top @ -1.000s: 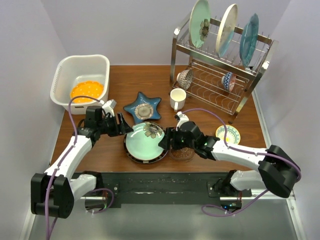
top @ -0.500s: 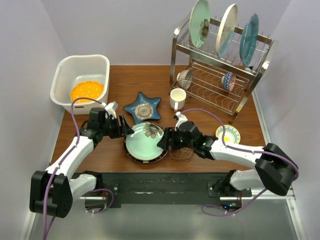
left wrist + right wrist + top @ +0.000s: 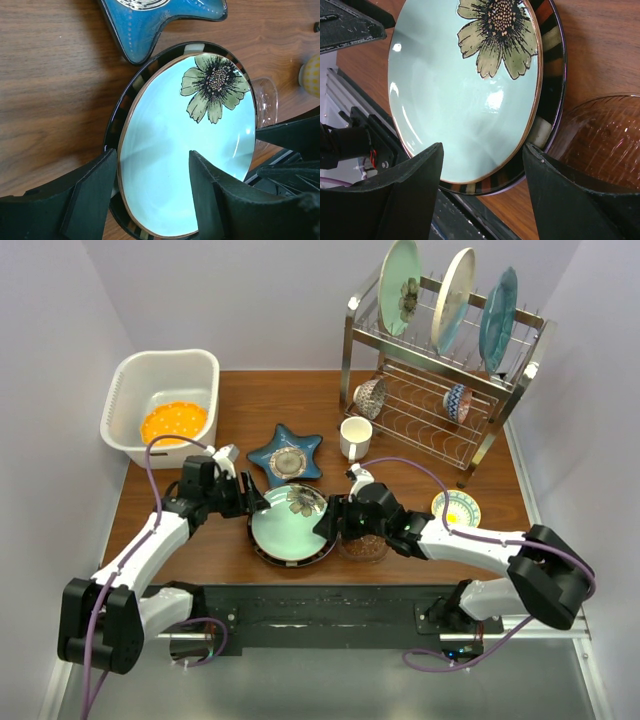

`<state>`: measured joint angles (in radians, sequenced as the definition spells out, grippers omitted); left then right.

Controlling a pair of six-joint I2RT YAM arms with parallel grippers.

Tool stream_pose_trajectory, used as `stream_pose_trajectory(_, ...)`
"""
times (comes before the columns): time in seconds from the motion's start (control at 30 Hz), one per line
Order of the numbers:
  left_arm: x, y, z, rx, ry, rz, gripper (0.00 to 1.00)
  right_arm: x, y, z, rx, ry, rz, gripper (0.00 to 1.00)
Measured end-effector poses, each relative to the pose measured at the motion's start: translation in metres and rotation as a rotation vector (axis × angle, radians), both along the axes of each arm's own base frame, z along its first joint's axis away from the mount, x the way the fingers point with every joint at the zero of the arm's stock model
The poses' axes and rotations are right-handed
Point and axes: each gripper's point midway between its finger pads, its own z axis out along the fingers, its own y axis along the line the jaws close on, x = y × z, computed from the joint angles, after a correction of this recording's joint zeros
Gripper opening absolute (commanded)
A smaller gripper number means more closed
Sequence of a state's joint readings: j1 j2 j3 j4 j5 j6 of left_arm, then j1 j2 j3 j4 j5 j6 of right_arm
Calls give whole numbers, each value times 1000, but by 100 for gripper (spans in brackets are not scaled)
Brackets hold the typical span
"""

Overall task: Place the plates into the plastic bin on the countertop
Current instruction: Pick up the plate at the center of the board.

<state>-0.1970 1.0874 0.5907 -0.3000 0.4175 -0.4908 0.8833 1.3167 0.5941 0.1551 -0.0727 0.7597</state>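
A pale green plate with a flower point(image 3: 288, 525) lies on a black-rimmed plate point(image 3: 262, 549) near the countertop's point(image 3: 190, 550) front edge. My left gripper point(image 3: 251, 502) is open at its left rim; in the left wrist view one finger point(image 3: 95, 192) is outside the edge and the other is over the green plate point(image 3: 190, 140). My right gripper point(image 3: 326, 523) is open at the right rim, its fingers spanning the green plate point(image 3: 450, 95) and the black-rimmed plate point(image 3: 554, 75). The white plastic bin point(image 3: 128, 390) at the back left holds an orange plate point(image 3: 173, 422). A blue star dish point(image 3: 286, 454) lies behind.
A steel rack point(image 3: 440, 400) at the back right holds three upright plates point(image 3: 455, 300) and two bowls. A white mug point(image 3: 355, 438) stands beside the star dish. A clear glass bowl point(image 3: 365, 545) sits under my right wrist, a small yellow bowl point(image 3: 456, 508) farther right.
My left gripper has stayed at the green plate's left rim. My right gripper has stayed at its right rim. The plates have not moved.
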Motion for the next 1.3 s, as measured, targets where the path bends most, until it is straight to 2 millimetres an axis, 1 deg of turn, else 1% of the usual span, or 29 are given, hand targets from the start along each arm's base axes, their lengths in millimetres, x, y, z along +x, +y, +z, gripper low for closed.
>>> stream_pose_trajectory(0.17, -4, -3, -8, -6, 12, -1, 63, 1, 2, -1, 5, 3, -1, 67)
stream_pose_trajectory(0.37, 0, -5, -8, -10, -6, 4, 62, 2, 3, -2, 7, 6, -5, 66)
stream_pose_trajectory(0.53, 3, -7, -8, -14, -27, 9, 62, 2, 3, -3, 5, 8, -7, 61)
stream_pose_trajectory(0.57, 4, -7, -8, -17, -28, 12, 62, 3, 2, -3, 4, 10, -8, 58)
stream_pose_trajectory(0.63, 5, -7, -8, -21, -37, 16, 62, 3, 2, -4, 2, 11, -10, 54)
stream_pose_trajectory(0.67, 6, -7, -8, -24, -41, 18, 62, 4, 2, -5, 0, 13, -13, 48)
stream_pose_trajectory(0.73, 7, -8, -8, -26, -48, 20, 62, 4, 1, -6, -6, 16, -15, 42)
stream_pose_trajectory(0.77, 8, -8, -8, -28, -55, 20, 62, 4, 0, -8, -11, 21, -18, 36)
stream_pose_trajectory(0.8, 9, -8, -8, -29, -62, 21, 62, 3, -1, -9, -15, 24, -19, 34)
stream_pose_trajectory(0.87, 10, -8, -8, -32, -72, 22, 61, 3, -3, -11, -25, 30, -24, 23)
stream_pose_trajectory(1.0, 13, -9, -9, -39, -91, 24, 61, 3, -7, -15, -43, 39, -39, 16)
stream_pose_trajectory(1.13, 13, -10, -10, -50, -94, 30, 61, 4, -10, -14, -42, 39, -58, 13)
stream_pose_trajectory(1.3, 10, -13, -13, -71, -86, 17, 61, 5, -16, -10, -38, 23, -79, 12)
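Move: The green flower plate lies between the two open hands. Its middle is about 8 cm to the right hand's left and 1 cm ahead, and about 6 cm to the left hand's right and 4 cm back, a couple of centimetres below both. The black-rimmed plate is right beneath it, 4 cm below the right hand. From that hand the clear glass dish sits 8 cm right and 2 cm back, the blue star dish 14 cm ahead and 8 cm left. The right hand pinches the green plate's right rim: its fingers straddle the rim, sink about 1.5 cm as they close most of the way, then draw the rim some 1.5 cm to the right and rise slightly. The left hand, fingers still open astride the left rim, dips about 1 cm, follows about 1 cm right and forward, and tips up a little. ##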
